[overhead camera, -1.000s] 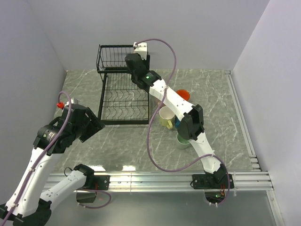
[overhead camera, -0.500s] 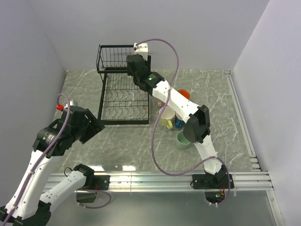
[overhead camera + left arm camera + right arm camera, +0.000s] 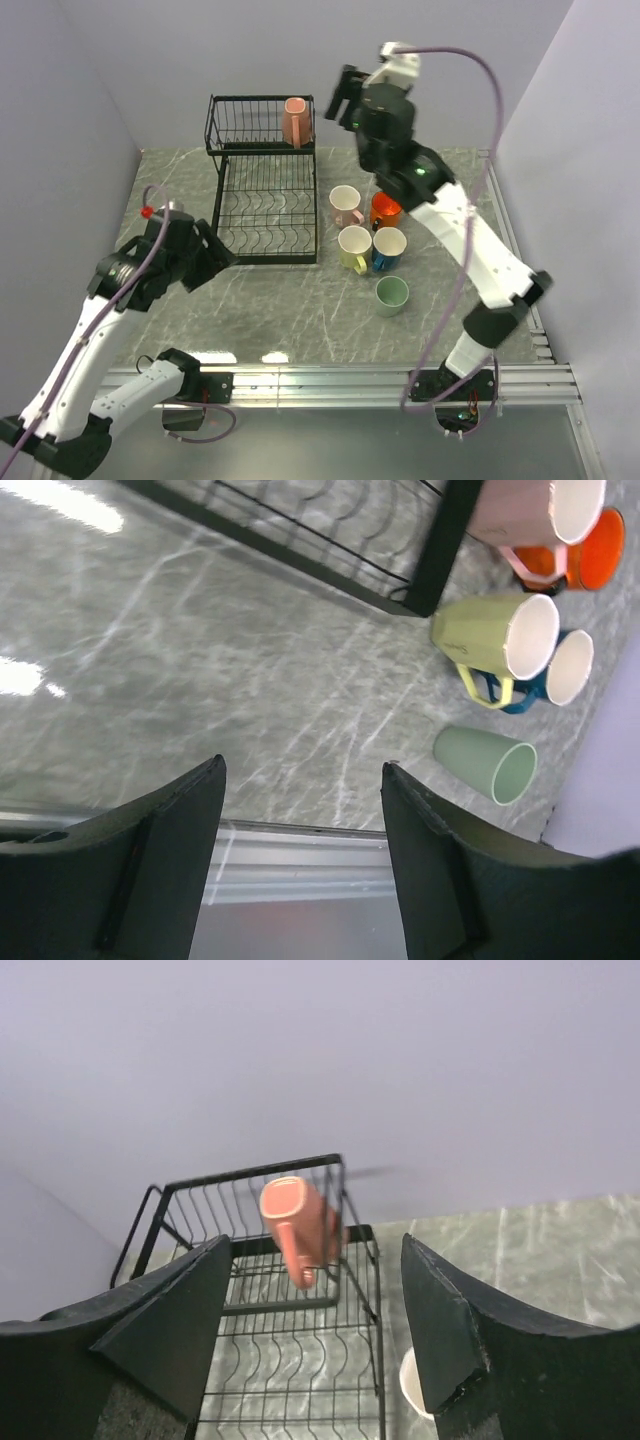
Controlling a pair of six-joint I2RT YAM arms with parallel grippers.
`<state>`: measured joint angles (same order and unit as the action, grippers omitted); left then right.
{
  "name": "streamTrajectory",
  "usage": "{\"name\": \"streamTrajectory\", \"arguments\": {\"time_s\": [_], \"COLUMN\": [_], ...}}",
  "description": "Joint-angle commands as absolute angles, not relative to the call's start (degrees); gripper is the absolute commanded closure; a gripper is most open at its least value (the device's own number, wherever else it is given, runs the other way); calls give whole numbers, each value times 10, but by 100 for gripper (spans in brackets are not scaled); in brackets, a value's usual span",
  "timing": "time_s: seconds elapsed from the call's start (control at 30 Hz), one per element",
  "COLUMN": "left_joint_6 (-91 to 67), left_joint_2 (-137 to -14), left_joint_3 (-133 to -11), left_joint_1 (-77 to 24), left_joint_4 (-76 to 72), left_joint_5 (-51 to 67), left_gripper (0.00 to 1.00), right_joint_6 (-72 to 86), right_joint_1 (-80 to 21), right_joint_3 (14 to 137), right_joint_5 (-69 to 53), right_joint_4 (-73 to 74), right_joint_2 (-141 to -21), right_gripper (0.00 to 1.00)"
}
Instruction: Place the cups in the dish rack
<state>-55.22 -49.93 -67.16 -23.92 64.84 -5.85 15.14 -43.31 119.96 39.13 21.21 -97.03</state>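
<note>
The black wire dish rack (image 3: 262,205) stands at the back left. One pink cup (image 3: 295,122) rests bottom up in its upper basket, at the right end. My right gripper (image 3: 342,100) hovers open and empty, high and just right of that cup (image 3: 298,1222). On the table right of the rack stand a pink cup (image 3: 346,206), an orange cup (image 3: 386,211), a pale yellow cup (image 3: 354,248), a blue cup (image 3: 388,248) and a handleless green cup (image 3: 392,295). My left gripper (image 3: 218,256) hangs open and empty near the rack's front left corner.
In the left wrist view the yellow cup (image 3: 495,635) and green cup (image 3: 485,763) lie to the upper right of the open left gripper (image 3: 302,770). A metal rail (image 3: 330,380) runs along the near table edge. Walls close in on three sides.
My right gripper has let go of the pink cup in the upper basket, opened wider and lifted up and to the right. My left arm has drifted slightly toward the rack.
</note>
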Motion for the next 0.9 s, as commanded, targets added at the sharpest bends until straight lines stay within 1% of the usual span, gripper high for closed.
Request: {"name": "streamTrajectory", "arguments": {"time_s": [0.0,0.03,0.07,0.1,0.13,0.17,0.3,0.33,0.4,0.5,0.6,0.7,0.87], "left_joint_6": [-516,-512,-510,-505,-503,-502,-495,-493,-490,-491,-492,-483,-468], "left_joint_2": [-536,-561,-577,-592,-627,-645,-750,-799,-847,-951,-1014,-1052,-1132], "left_joint_3": [-680,-684,-687,-692,-704,-711,-765,-792,-821,-885,-929,-968,-1029], "left_joint_1": [-239,-240,-242,-250,-258,-268,-352,-365,-396,-412,-414,-414,-413], "left_joint_4": [560,531,521,509,499,478,441,437,424,410,410,409,444], "left_joint_5": [-4,22,28,34,38,37,29,27,33,55,62,66,49], "left_gripper": [30,30,29,28,28,24,24,25,26,27,28,29,29], "right_joint_6": [229,245,270,272,276,293,313,310,316,330,340,351,365], "right_joint_1": [-404,-399,-392,-380,-377,-377,-376,-374,-372,-370,-368,-367,-366], "right_joint_3": [1128,1082,1057,994,964,934,793,776,747,737,720,700,679], "right_joint_5": [375,361,296,258,239,229,166,157,152,181,203,201,206], "right_joint_4": [293,320,329,326,317,318,321,330,350,414,457,466,494], "right_joint_2": [-927,-898,-883,-865,-826,-805,-686,-670,-631,-593,-541,-491,-454], "right_gripper": [25,26,26,26,26,26,26,27,27,28,28,28,28]}}
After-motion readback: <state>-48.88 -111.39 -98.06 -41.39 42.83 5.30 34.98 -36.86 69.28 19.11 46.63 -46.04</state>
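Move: The yellow cup stands about 16 cm ahead of the left hand, 31 cm to its right and 20 cm below. At much the same depth below that hand, the blue cup is level with the yellow one and 9 cm farther right; the pink cup is 13 cm beyond it and 3 cm to its left; the green cup is some 12 cm nearer and 8 cm right. From the right hand, high up, the yellow cup lies roughly 6 cm back, 3 cm right and 44 cm down. Heading for the yellow cup, the open left hand sweeps some 25 cm right and 14 cm forward, sinking about 10 cm, mostly late, while swinging nearly 30 degrees clockwise and tipping a little further down. The empty right hand draws back about 19 cm and right 13, away from the rack, first dropping some 20 cm and then lifting slightly, its open fingers tilting down about 25 degrees. ##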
